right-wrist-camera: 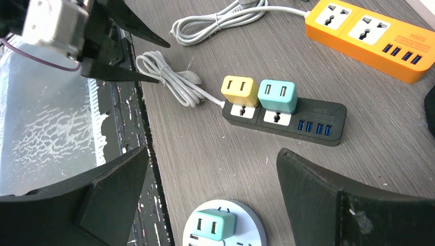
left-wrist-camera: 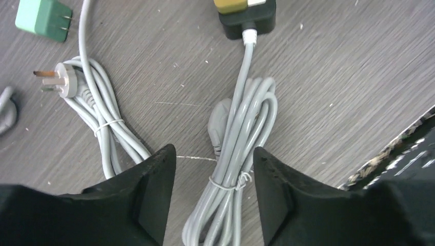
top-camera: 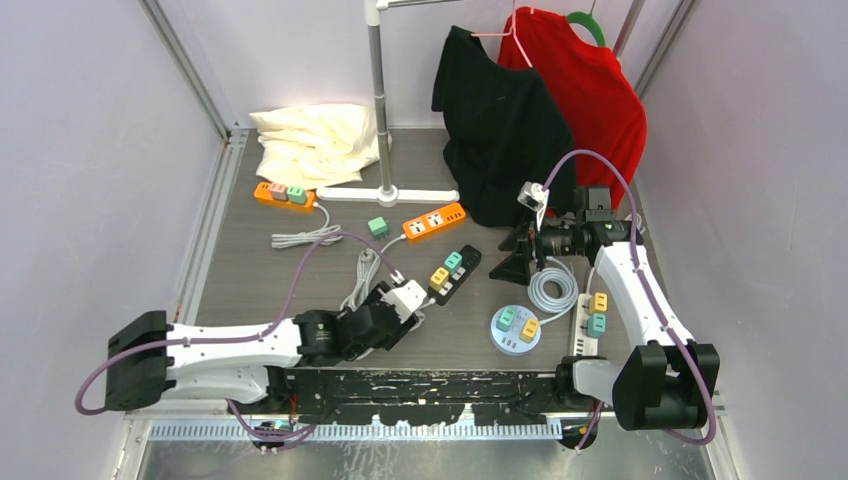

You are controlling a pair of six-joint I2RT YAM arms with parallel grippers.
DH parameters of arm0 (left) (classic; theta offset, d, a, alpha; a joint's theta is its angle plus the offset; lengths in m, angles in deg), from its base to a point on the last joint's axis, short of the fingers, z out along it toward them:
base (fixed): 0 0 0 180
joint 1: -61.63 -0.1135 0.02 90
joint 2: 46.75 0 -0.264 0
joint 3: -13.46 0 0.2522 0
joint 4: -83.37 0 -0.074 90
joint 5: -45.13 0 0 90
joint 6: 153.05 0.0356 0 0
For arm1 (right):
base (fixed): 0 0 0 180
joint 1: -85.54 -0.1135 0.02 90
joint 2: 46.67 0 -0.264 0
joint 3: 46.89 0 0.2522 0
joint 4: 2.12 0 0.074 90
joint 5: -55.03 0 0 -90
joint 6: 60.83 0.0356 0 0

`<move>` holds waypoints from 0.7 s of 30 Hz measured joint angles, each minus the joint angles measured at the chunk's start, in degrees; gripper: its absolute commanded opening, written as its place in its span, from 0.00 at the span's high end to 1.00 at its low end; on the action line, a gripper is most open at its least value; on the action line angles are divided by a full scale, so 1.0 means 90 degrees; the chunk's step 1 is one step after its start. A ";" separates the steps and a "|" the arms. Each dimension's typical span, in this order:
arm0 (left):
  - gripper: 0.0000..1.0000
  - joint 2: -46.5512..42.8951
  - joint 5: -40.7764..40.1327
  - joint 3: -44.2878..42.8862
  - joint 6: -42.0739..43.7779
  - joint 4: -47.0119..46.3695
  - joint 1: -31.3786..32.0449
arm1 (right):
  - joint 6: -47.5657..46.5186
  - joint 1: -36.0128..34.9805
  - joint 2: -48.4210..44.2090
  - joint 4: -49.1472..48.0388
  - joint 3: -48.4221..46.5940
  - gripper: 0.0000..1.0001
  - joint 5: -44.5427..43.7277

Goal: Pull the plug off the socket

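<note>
A black power strip (top-camera: 470, 262) lies mid-table with a yellow plug (top-camera: 439, 276) and a teal plug (top-camera: 454, 261) seated in it. My left gripper (top-camera: 415, 305) sits low just short of the strip's cable end. In the left wrist view the left gripper (left-wrist-camera: 214, 154) is open, its jaws either side of the strip's tied grey cable bundle (left-wrist-camera: 241, 133) without touching it, and the yellow plug (left-wrist-camera: 231, 5) shows at the top edge. My right gripper (right-wrist-camera: 213, 154) is wide open and empty, raised, looking down on the yellow plug (right-wrist-camera: 239, 90) and teal plug (right-wrist-camera: 277, 95).
A round socket (top-camera: 518, 346) carries a teal plug (right-wrist-camera: 214, 224) and a yellow one. A white strip (top-camera: 580, 335) with two plugs lies at the right. Two orange strips (top-camera: 434, 222) (top-camera: 262, 196), a loose green plug (top-camera: 378, 226), cable coils, a pillow and a clothes rack stand behind.
</note>
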 measured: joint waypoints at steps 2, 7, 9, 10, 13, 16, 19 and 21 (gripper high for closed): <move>0.24 -0.0287 -0.0046 0.0000 -0.0092 0.0012 0.0000 | 0.0000 0.0005 0.0000 0.0000 0.0000 0.00 -0.0005; 0.03 -0.0969 0.0172 0.0097 -0.0214 -0.0233 0.0000 | -0.0012 0.0005 0.0000 0.0002 0.0000 0.00 -0.0012; 0.01 -0.1188 0.0357 0.0202 -0.0216 -0.0498 -0.0002 | -0.0019 0.0005 0.0000 0.0007 0.0000 0.00 -0.0012; 0.00 -0.1241 0.0427 0.0228 -0.0221 -0.0607 -0.0012 | -0.0019 0.0005 0.0000 0.0015 0.0000 0.00 -0.0015; 0.00 -0.1280 0.0731 0.0240 -0.0255 -0.0974 -0.0168 | -0.0024 0.0005 0.0000 0.0034 0.0000 0.00 -0.0015; 0.01 -0.1207 0.1115 0.0209 -0.0403 -0.1166 -0.0527 | -0.0024 0.0005 0.0000 0.0049 0.0000 0.00 -0.0015; 0.01 -0.0903 0.1654 0.0075 -0.0627 -0.1404 -0.1066 | -0.0032 0.0005 0.0000 0.0058 0.0000 0.00 -0.0017; 0.01 -0.0639 0.1950 -0.0007 -0.0765 -0.1588 -0.1358 | -0.0041 0.0005 0.0000 0.0068 0.0000 0.00 -0.0017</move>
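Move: The yellow plug on the black strip is about 12 cm ahead of the left hand and 12 cm to its right, roughly level with it. The green plug on that strip stands some 5 cm beyond the yellow one and 3 cm farther right. The strip's bundled cord lies right under the hand, about 3 cm down. From the right hand, the yellow plug is around 16 cm to the left, 5 cm ahead and 11 cm below. The black strip's cord bundle is left behind as the left hand's half-open fingers spread fully and the hand climbs about 6.5 cm clear of it. It then swings right and forward a few centimetres towards the yellow plug, rolling some 25 degrees so the fingers point more to the right and less steeply down. ##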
